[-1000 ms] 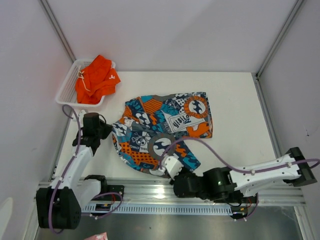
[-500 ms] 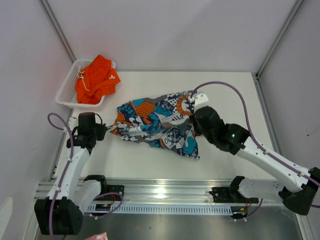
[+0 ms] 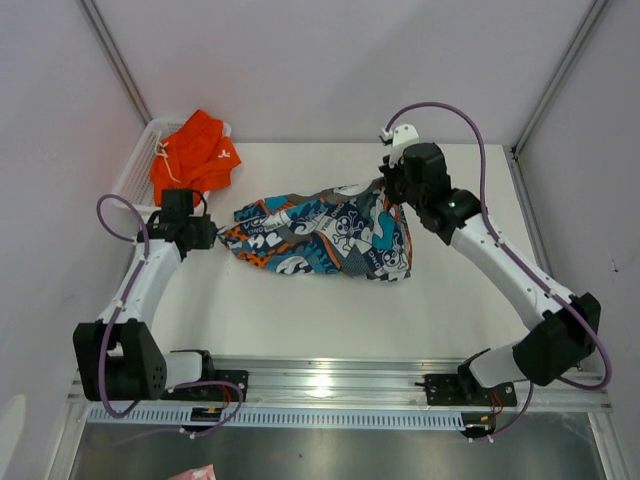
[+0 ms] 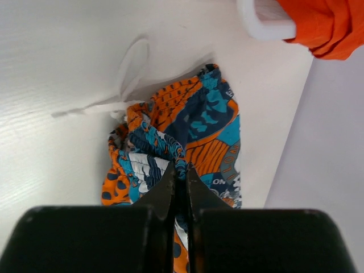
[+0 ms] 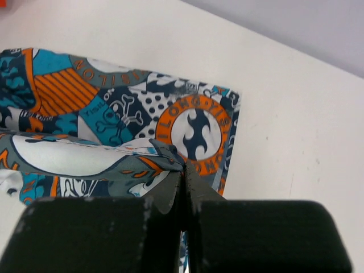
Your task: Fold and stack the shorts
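Observation:
The printed blue, teal, orange and white shorts (image 3: pixel 325 238) are stretched across the middle of the table, doubled over on themselves. My left gripper (image 3: pixel 212 236) is shut on the gathered waistband at their left end (image 4: pixel 181 170), and a white drawstring (image 4: pixel 122 91) trails on the table. My right gripper (image 3: pixel 387 185) is shut on a pinched fold of the printed shorts (image 5: pixel 170 159) at the far right corner. The plain orange shorts (image 3: pixel 193 158) lie bunched in the white basket (image 3: pixel 132 175) at the back left, also showing in the left wrist view (image 4: pixel 324 25).
The white mesh basket's corner (image 4: pixel 264 23) sits close beyond my left gripper. Side walls (image 3: pixel 60 150) hem the table left and right, with a metal rail (image 3: pixel 330 385) along the near edge. White table (image 3: pixel 470 300) lies right of the cloth.
My right arm swung from the near edge up to the far right, carrying the hem of the printed shorts over them. The left gripper drifted slightly back, still gripping the waistband.

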Motion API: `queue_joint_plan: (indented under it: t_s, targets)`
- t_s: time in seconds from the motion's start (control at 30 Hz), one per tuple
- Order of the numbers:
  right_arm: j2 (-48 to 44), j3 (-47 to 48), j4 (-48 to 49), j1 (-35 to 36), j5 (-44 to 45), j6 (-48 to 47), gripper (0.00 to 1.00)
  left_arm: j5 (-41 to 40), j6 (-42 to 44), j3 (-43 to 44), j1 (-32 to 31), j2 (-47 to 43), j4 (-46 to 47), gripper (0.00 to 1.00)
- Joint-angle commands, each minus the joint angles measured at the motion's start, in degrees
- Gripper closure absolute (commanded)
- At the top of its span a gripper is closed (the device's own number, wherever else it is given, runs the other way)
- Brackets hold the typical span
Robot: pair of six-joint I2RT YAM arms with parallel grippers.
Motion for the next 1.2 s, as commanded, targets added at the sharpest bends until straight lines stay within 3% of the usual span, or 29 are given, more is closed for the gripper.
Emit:
queue_joint_plan:
  t_s: [0.0,0.17,0.4,0.57,0.73,0.9,0.93,1.0,1.07,1.1,1.13,1.17]
  targets:
    - [5.7,4.9,4.5,-2.4,-5.5,-4.3,1.00,1.4,-3.4,6.2,1.8,4.2,-1.1,1.00]
    - [13.3,9.5,6.7,-7.5,-11.1,-4.3,1.00,2.8,-4.2,11.4,2.6,12.8,-1.3,1.00]
    - [24.5,14.7,8.0,-12.7,-16.7,-0.8,1.00,3.7,-3.8,26.6,2.6,26.4,-6.4,1.00]
    - [29.6,19.0,7.7,-13.2,-13.9,0.7,1.00,3.8,-1.9,40.4,2.7,37.6,-10.1,1.00]
    - [33.1,24.4,7.3,-13.4,-10.3,1.2,1.00,3.5,-3.2,44.5,2.6,43.0,-8.1,1.00]
    - [43.9,38.9,-2.2,-14.2,-6.5,0.8,1.00,4.3,1.0,49.3,2.0,47.8,-2.4,1.00]
    - [46.9,42.2,-3.1,-14.5,-5.8,1.8,1.00,3.5,2.2,50.1,1.6,48.5,-1.5,0.70]
    - [48.9,43.1,-3.3,-15.4,-3.7,3.4,1.00,1.3,3.8,50.1,1.0,48.4,-0.7,0.38]
    - [49.4,42.3,-1.4,-16.2,-2.9,5.6,1.00,1.7,5.9,48.0,0.9,46.2,6.2,0.28]
    - [49.8,42.4,-1.1,-16.4,-2.6,6.0,1.00,2.2,6.9,43.5,0.9,45.1,9.9,0.12]
    - [50.8,43.0,-0.6,-16.6,-2.5,5.9,0.99,3.4,8.1,42.3,0.8,44.8,15.3,0.02]
    - [51.5,43.8,-0.6,-16.7,-2.2,5.7,0.90,3.9,9.3,41.5,0.8,44.4,15.9,0.01]
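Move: The shorts' lower layer lies spread under the lifted edge that both hands still pinch. Its far left corner is about 7 cm ahead of the left hand, 4 cm to its right and 10 cm below; the orange garment in the basket sits some 20 cm ahead, 7 cm left and 3 cm lower. From the right hand, the layer's far right corner lies roughly 6 cm ahead, 6 cm right and 23 cm down; the table's far edge is about 28 cm straight ahead, equally low. The shorts' lifted edge is carried forward towards the table's far edge by both hands, some 22 cm each. The right keeps its pinch, sinks, rises slightly, then sinks again (about 13 cm net), drifting right and turning clockwise at the end; the left sinks only slightly and opens wide at the last, letting go beside the basket's orange garment. ##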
